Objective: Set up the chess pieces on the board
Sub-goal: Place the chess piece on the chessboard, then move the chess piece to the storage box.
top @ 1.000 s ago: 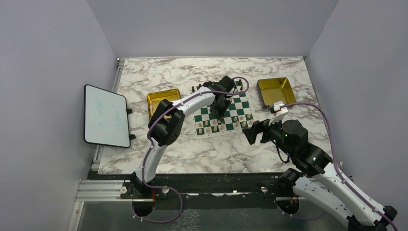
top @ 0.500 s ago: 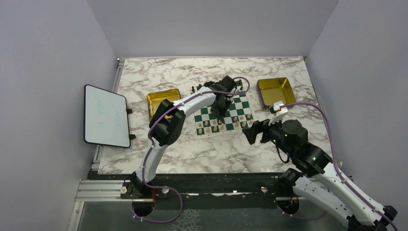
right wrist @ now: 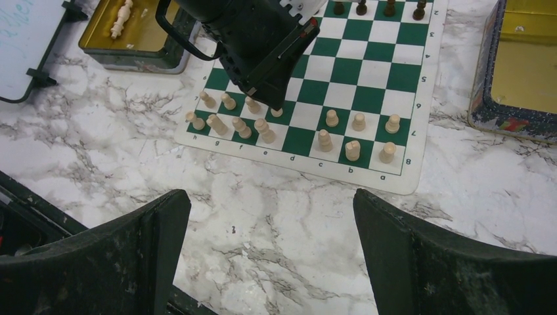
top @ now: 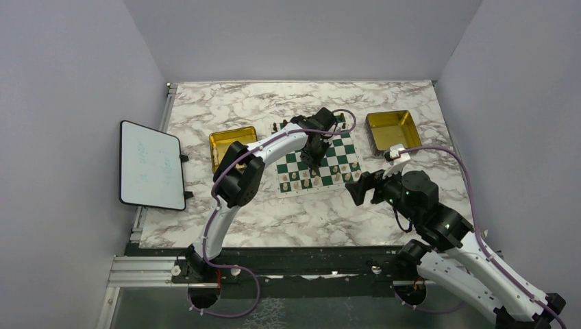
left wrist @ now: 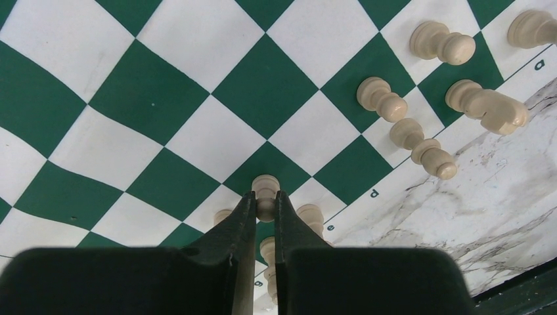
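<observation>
The green and white board point(top: 347, 149) lies mid-table, also seen in the right wrist view point(right wrist: 368, 72). Several cream chess pieces point(right wrist: 358, 121) stand in its two near rows, some in the left wrist view point(left wrist: 378, 98). My left gripper point(left wrist: 265, 197) reaches down over the board point(left wrist: 197, 138), its jaws nearly shut at a cream pawn point(left wrist: 265, 186) that stands upright on a square in the second row. My right gripper point(right wrist: 271, 200) hangs open and empty over bare marble in front of the board. From above, the left gripper point(top: 312, 163) is over the board and the right gripper point(top: 356, 188) near its front right corner.
A gold tray point(right wrist: 98, 39) left of the board holds a cream piece point(right wrist: 123, 16). Another gold tray point(right wrist: 525, 65) stands at the right. Dark pieces point(right wrist: 361, 8) line the far rows. A white tablet point(top: 151, 164) hangs off the table's left edge.
</observation>
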### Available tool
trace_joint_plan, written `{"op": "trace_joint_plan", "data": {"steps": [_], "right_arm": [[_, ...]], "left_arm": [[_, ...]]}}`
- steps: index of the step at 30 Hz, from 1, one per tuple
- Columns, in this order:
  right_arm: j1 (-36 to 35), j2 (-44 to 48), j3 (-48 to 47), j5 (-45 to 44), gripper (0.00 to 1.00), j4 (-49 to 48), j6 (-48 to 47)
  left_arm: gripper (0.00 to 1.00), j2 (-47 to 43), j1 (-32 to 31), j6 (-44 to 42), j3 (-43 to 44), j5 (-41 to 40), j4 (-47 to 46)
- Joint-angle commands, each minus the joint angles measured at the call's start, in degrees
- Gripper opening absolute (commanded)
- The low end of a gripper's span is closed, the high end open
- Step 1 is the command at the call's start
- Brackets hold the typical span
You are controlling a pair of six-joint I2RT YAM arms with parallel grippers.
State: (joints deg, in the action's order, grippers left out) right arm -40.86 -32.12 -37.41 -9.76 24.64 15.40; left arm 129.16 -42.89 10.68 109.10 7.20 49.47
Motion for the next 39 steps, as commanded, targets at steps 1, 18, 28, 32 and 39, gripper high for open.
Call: {"op": "trace_joint_plan", "data": {"steps": [1,18,28,32,39], "right_arm": [[-0.01,0.52,0.42,-1.55,1.00,0.45,-0.19],[-0.02,0.45,0.66,-0.46,1.00,0.02,-0.28],[-0.01,0.29,0.96,0.02,1.00,-0.60,-0.42],[-0.03,0.44,1.40,-1.06,1.00,-0.85,1.08],[-0.01,0.22,4.82,-4.55,1.00,-3.20,8.26]], "left_arm": [[0.16,1.19,-0.61,-0.02,0.86,0.13,0.03],[0.30,-1.24,-0.61,0.63,3.71,-0.84,-0.03],[0.33,-3.07,-0.44,0.84,3.51,-2.22,0.10],[0.33,-3.56,-0.44,0.67,3.61,-2.66,0.10],[0.36,-9.08,0.53,1.78,1.43,-10.00,-1.74]]}}
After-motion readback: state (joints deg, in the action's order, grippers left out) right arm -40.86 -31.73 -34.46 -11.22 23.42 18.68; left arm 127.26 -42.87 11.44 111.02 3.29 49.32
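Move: The white pawn stands on its green square between your left fingertips, its middle about 1 cm below the left hand point. The next pawn stands roughly 4 cm left and 1 cm back; a tall white piece is some 4 cm back and 1 cm right; another pawn is about 7 cm right and 1 cm ahead. From the right gripper, the pawn being set down lies roughly 13 cm ahead, 14 cm left and 18 cm below. Hold the left gripper in place over the board and open the fingers to about a third so they let go of the pawn. Then lift clear of the pawn, up about 2.5 cm and forward about 1.5 cm, pausing briefly halfway. Late on, let the wide-open right gripper begin to sink, some 1.5 cm. ##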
